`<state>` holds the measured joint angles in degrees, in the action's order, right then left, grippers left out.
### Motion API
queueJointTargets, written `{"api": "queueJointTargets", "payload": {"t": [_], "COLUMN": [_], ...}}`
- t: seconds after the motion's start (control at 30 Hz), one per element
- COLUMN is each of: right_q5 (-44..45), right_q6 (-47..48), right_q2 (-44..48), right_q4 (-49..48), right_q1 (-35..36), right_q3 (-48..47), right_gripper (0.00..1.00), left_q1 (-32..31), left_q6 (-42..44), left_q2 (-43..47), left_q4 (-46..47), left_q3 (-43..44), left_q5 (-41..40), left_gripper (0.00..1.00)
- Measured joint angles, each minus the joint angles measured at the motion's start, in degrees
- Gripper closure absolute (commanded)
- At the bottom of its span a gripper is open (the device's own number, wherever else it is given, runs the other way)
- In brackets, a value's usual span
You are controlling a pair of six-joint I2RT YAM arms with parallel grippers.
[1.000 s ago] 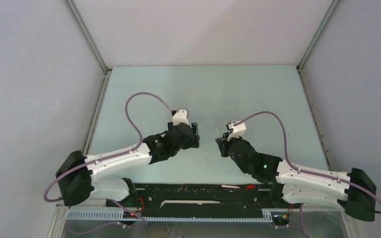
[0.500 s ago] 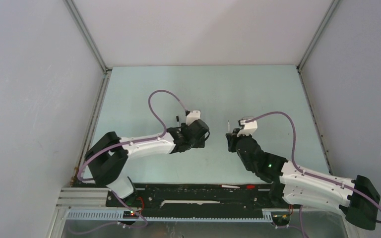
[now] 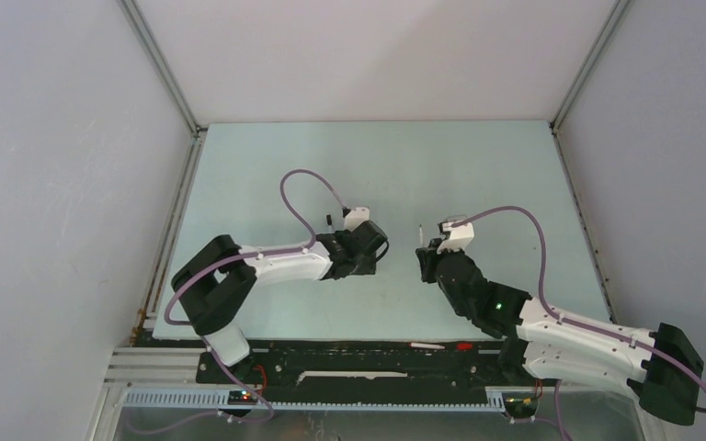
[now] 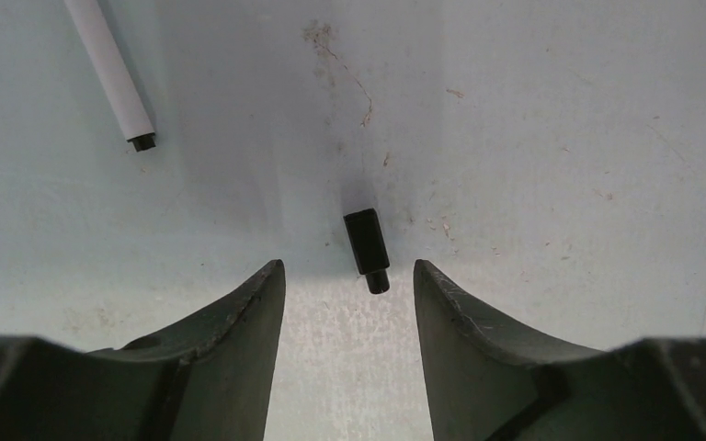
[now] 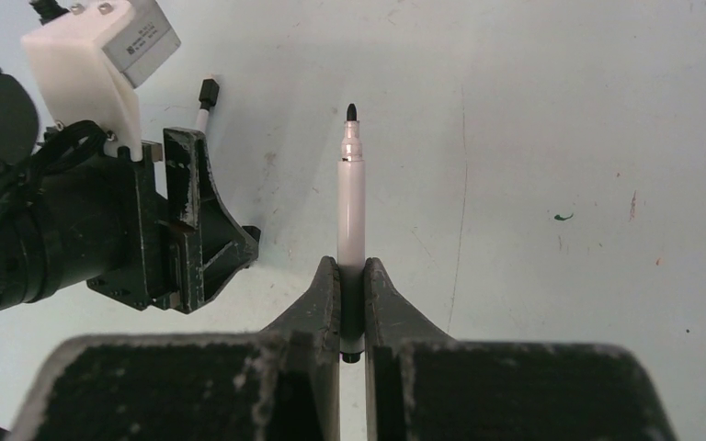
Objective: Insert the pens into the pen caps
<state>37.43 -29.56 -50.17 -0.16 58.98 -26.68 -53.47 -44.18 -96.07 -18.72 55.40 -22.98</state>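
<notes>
A small black pen cap lies on the pale green table, its near end just between the tips of my left gripper, which stands open around it without touching. A white pen lies to the left of it, also seen as the loose pen with a black far end. My right gripper is shut on another white pen, bare dark tip pointing away. From above, the left gripper and right gripper face each other mid-table, the held pen sticking out.
Grey enclosure walls stand on three sides of the table. A black rail runs along the near edge between the arm bases. Purple cables loop above both wrists.
The left arm has lowered its gripper toward the table, and its jaws have narrowed. The right gripper moved slightly right and away, still holding its pen.
</notes>
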Motion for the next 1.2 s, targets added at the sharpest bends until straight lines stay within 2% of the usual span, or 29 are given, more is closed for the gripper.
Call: {"api": "queueJointTargets", "payload": {"t": [0.47, 0.7, 0.93, 1.07, 1.2], "right_q5": [-1.53, -2.12, -2.82, -3.19, -3.23], "right_q6": [0.20, 0.22, 0.20, 0.20, 0.20], "right_q2": [-1.22, -1.42, -1.46, -1.46, -1.46], "right_q4": [-1.27, -1.27, -1.27, -1.27, -1.25], "right_q1": [-0.52, -1.01, -1.55, -1.73, -1.75], "right_q3": [0.00, 0.00, 0.00, 0.00, 0.00], "right_gripper": [1.00, 1.00, 1.00, 1.00, 1.00], "left_q1": [1.66, 1.90, 1.90, 1.90, 1.90], "left_q6": [-1.29, -1.25, -1.27, -1.27, -1.62], "left_q2": [-3.37, -3.69, -3.85, -3.54, -1.01], "left_q4": [1.51, 2.47, 2.95, 2.27, 0.00], "left_q3": [0.57, 0.57, 0.57, 0.57, -0.92], "left_q5": [1.60, 2.38, 2.56, 2.38, 1.27], "left_gripper": [0.57, 0.77, 0.90, 0.92, 0.88]}}
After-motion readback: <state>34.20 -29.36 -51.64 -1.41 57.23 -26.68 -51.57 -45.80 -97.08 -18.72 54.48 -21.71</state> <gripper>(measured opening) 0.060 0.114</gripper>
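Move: The black pen cap lies about 2 cm below the left hand, some 1 cm ahead and 1 cm to its right, between the open fingers. The capped pen's middle is roughly 11 cm ahead and 7 cm left of that hand, 2 cm below; the uncapped pen held by the right gripper is about 11 cm to its right, level fore and aft, and 14 cm higher. From the right hand the cap lies about 11 cm left, 3 cm ahead, 14 cm below. The black cap is what the left hand sinks onto: down about 1.5 cm, then 1 cm forward, its half-open fingers closing to pinch the cap across its sides. Keeping that grip, it sets off about 1.5 cm to the left, edging back and just starting up. The right hand stays put, still holding the uncapped pen. ##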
